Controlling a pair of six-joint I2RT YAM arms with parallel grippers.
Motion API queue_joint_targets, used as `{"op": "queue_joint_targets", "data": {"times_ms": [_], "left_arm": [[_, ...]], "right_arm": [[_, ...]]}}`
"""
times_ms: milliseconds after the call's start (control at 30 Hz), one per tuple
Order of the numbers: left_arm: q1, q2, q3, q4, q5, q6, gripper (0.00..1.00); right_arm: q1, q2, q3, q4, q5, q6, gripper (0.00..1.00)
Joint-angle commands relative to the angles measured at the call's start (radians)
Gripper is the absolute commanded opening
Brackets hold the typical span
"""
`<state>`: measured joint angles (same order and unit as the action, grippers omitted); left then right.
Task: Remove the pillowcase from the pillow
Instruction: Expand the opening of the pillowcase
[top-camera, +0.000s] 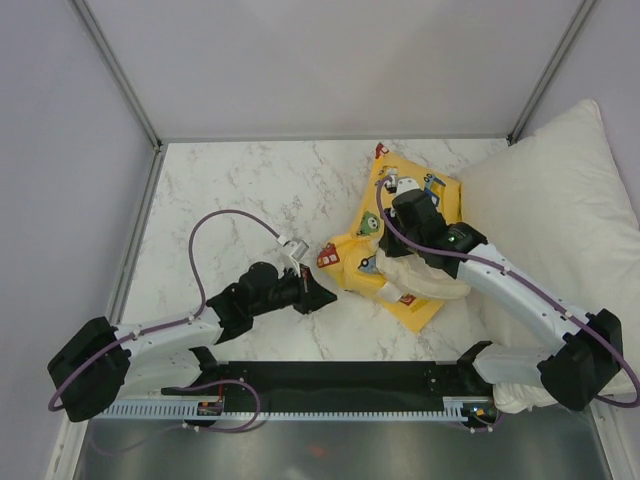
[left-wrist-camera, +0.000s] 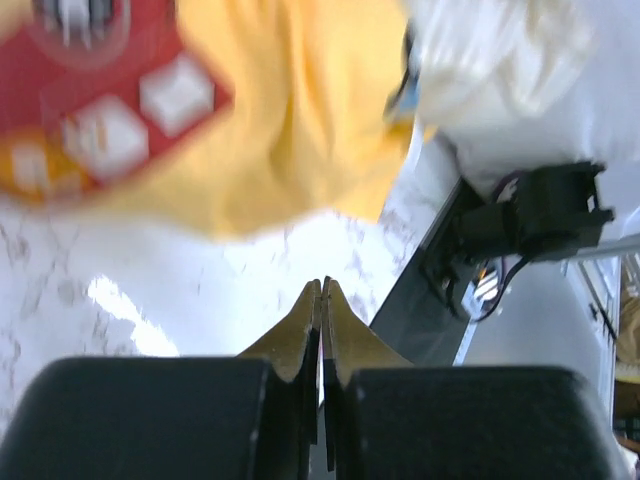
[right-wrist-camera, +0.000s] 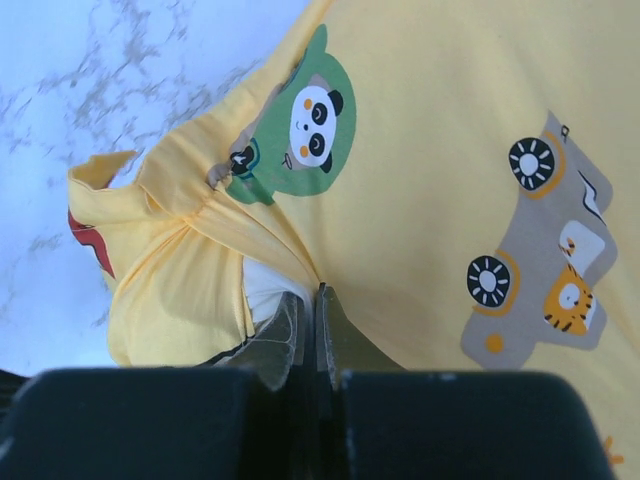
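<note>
The yellow pillowcase, printed with cartoon cars, lies crumpled right of centre on the marble table. The cream pillow pokes out of its near side. My right gripper holds the case up; in the right wrist view it is shut on a gathered fold of the pillowcase, with a bit of white pillow beside the fingertips. My left gripper hovers over the marble just left of the case's corner. In the left wrist view it is shut with nothing in it, the pillowcase lying ahead of it.
A much larger white pillow fills the right side, against the right arm. Metal frame posts border the table at the back and sides. The black base rail runs along the near edge.
</note>
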<state>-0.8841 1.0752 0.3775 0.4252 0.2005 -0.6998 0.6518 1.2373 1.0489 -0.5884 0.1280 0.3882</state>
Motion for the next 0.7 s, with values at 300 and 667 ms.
{"op": "queue_joint_targets", "data": {"times_ms": [300, 667], "left_arm": [[-0.012, 0.032, 0.052, 0.0, -0.042, 0.063, 0.19], [-0.01, 0.239, 0.144, 0.112, -0.085, -0.01, 0.72]], "right_arm": [[-0.026, -0.041, -0.03, 0.133, 0.015, -0.005, 0.0], [0.064, -0.076, -0.01, 0.153, 0.03, 0.051, 0.0]]}}
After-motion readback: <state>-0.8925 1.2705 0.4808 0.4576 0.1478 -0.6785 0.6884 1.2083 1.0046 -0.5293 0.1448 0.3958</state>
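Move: For the left hand, shut and empty, the bunched edge of the pillowcase opening lies about 5 cm ahead, 4 cm to the right and a couple of centimetres below; the red car print is some 9 cm ahead, 1 cm left. The bared pillow end lies about 19 cm right and 4 cm ahead of that hand. From the right hand, which already pinches the cloth, the opening's edge is roughly 5 cm back, 6 cm left and 5 cm lower; the green car print is 6 cm ahead, 3 cm left. The left hand first sinks about 3 cm and draws back slightly with its fingers shut, then turns to reach some 5 cm forward and to the right, rising a little and opening wide, so that its fingers come up on either side of the bunched yellow edge of the pillowcase opening without closing on it. The right hand keeps its shut pinch on the cloth the whole way, easing forward and right a little and then back and left by about 2 cm, towards the left hand. ##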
